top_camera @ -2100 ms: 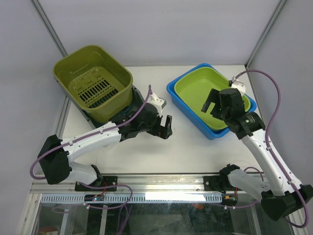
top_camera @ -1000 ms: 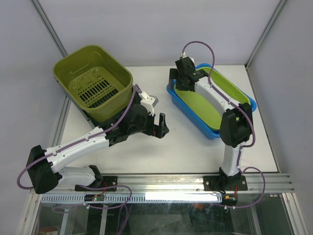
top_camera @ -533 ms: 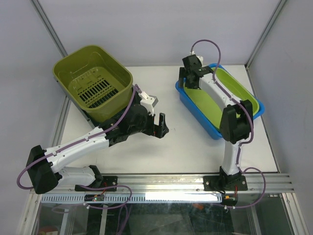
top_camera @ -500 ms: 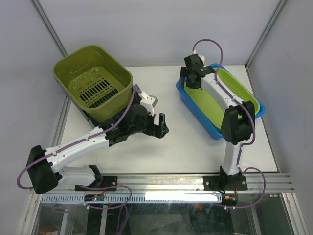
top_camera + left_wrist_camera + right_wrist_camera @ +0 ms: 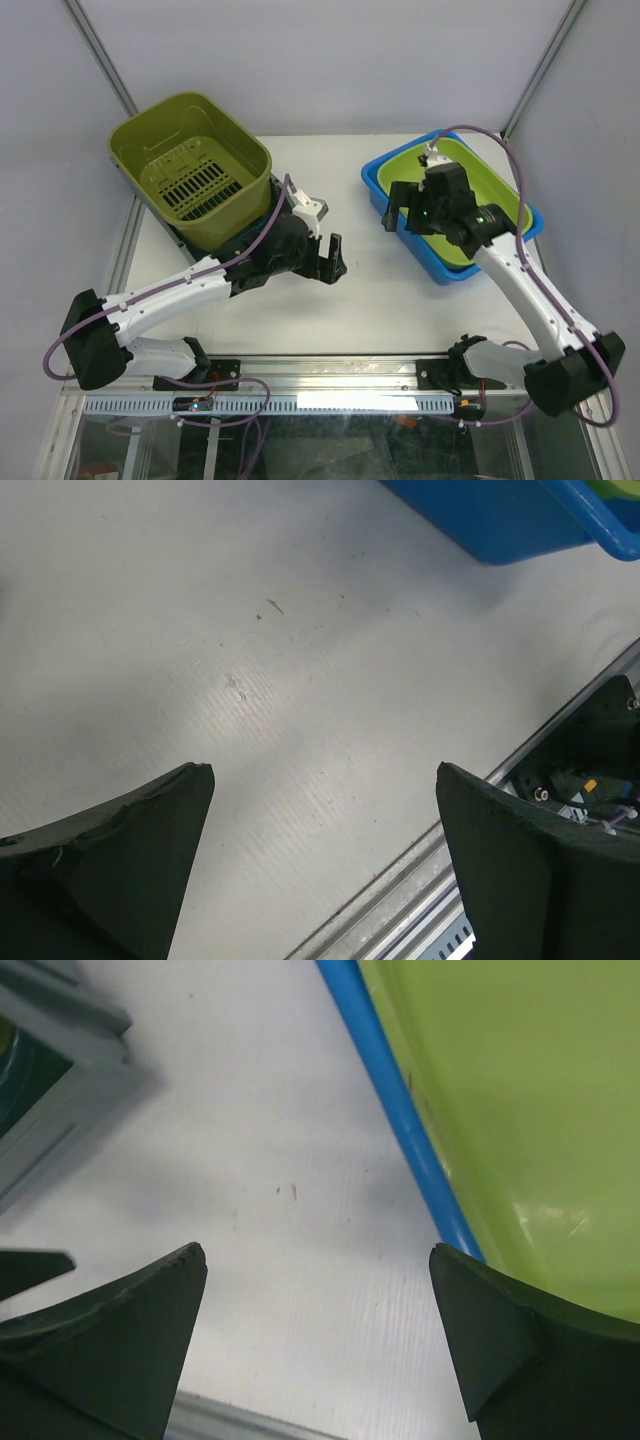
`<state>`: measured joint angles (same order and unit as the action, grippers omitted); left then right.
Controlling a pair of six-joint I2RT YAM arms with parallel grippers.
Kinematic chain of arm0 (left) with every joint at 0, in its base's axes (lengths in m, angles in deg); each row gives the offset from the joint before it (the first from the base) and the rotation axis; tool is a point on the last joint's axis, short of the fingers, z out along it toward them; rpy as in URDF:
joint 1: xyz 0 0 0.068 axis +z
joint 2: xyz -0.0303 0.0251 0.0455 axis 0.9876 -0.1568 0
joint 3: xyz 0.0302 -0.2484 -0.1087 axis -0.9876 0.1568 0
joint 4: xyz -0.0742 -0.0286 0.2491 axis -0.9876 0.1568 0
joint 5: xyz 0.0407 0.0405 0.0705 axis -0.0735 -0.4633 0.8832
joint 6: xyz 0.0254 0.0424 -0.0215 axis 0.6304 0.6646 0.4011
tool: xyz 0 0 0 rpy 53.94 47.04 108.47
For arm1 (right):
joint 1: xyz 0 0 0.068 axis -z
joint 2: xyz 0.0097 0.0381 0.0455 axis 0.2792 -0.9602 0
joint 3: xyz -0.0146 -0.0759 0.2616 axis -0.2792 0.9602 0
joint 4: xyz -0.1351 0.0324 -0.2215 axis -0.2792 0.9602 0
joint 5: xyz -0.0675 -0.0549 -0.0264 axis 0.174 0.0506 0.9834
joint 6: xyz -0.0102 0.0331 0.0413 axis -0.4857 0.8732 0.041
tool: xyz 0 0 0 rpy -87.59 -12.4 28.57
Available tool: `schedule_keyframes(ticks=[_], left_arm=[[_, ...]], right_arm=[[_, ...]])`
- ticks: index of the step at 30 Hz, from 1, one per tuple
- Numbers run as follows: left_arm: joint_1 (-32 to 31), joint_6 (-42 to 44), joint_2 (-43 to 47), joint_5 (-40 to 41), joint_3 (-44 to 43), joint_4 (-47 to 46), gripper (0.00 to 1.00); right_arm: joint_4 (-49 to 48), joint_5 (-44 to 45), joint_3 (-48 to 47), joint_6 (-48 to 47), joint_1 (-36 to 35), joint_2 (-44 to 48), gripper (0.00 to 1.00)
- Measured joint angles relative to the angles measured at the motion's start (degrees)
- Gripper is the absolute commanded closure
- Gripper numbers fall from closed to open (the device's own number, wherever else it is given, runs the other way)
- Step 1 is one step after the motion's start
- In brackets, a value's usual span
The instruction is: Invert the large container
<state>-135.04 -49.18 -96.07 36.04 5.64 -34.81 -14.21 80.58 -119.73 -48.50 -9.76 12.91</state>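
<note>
A deep olive-green tub (image 5: 236, 214), the largest container in view, stands upright and open-topped at the back left, with a slotted floor. My left gripper (image 5: 335, 262) hangs open just right of the tub's near corner, over bare table, touching nothing. Its wrist view shows wide-apart fingers (image 5: 150, 840) with only table between them. My right gripper (image 5: 398, 208) is open at the left end of a blue tray (image 5: 421, 252) that holds a lime-green tray (image 5: 470, 180). In the right wrist view the blue rim (image 5: 400, 1120) runs just inside the right finger (image 5: 500, 1340).
A grey block (image 5: 70, 1080) under the olive tub shows at the upper left of the right wrist view. The blue tray's corner (image 5: 500, 520) shows in the left wrist view. A metal rail (image 5: 330, 375) runs along the near table edge. Frame posts stand at the back corners.
The right arm pushed the blue tray to the right, then swung back from the tray's far left corner to its near left end. The left arm barely moved.
</note>
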Motion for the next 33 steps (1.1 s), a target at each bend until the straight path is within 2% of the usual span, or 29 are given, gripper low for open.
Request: schedule_keyframes(ticks=[4, 7, 15, 19, 26, 29, 33], left_arm=[[0.0, 0.0, -1.2, -0.9, 0.0, 0.0, 0.01], [0.0, 0.0, -1.7, -1.4, 0.0, -0.1, 0.01], [0.0, 0.0, -2.1, -2.3, 0.0, -0.9, 0.01], [0.0, 0.0, -2.3, -2.7, -0.3, -1.2, 0.01], [0.0, 0.0, -2.6, -3.5, -0.5, -1.5, 0.01], [0.0, 0.0, -2.6, -3.5, -0.5, -1.6, 0.01], [0.0, 0.0, -2.6, -3.5, -0.5, -1.6, 0.01]], right_arm=[[0.6, -4.4, 5.4, 1.4, 0.1, 8.1, 0.03], [0.4, -6.6, 6.4, 2.3, 0.1, 8.6, 0.03], [-3.5, -9.0, 7.6, 3.3, 0.1, -2.8, 0.02], [-4.2, -4.1, 6.5, 3.7, 0.3, -7.8, 0.02], [-5.2, 2.9, -3.7, 2.3, 1.4, -19.4, 0.02], [-5.2, 2.3, -7.4, 0.9, 1.9, -20.2, 0.02], [-4.7, 3.2, -9.0, -0.7, 2.3, -16.5, 0.01]])
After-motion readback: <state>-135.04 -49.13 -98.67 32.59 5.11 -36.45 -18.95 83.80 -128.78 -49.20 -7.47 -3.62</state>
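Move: The blue container, open side up, has its middle about 14 cm to the right hand's right, 8 cm ahead and some 17 cm below; its left long side runs just right of the fingers. The lime container sits nested in it, at nearly the same place. The olive crate stands roughly 43 cm to the right hand's left and 10 cm ahead, slightly lower. From the left hand, the blue container's middle lies about 29 cm right, 21 cm ahead and 11 cm below. The blue container's left long side is what the right hand works along: the hand draws back about 4 cm, dips some 8 cm with the fingertips tilting down, sweeps forward roughly 11 cm beside that side towards its far-left corner, seeming to nudge it on the way, then rises again. The fingers stay wide open throughout. ##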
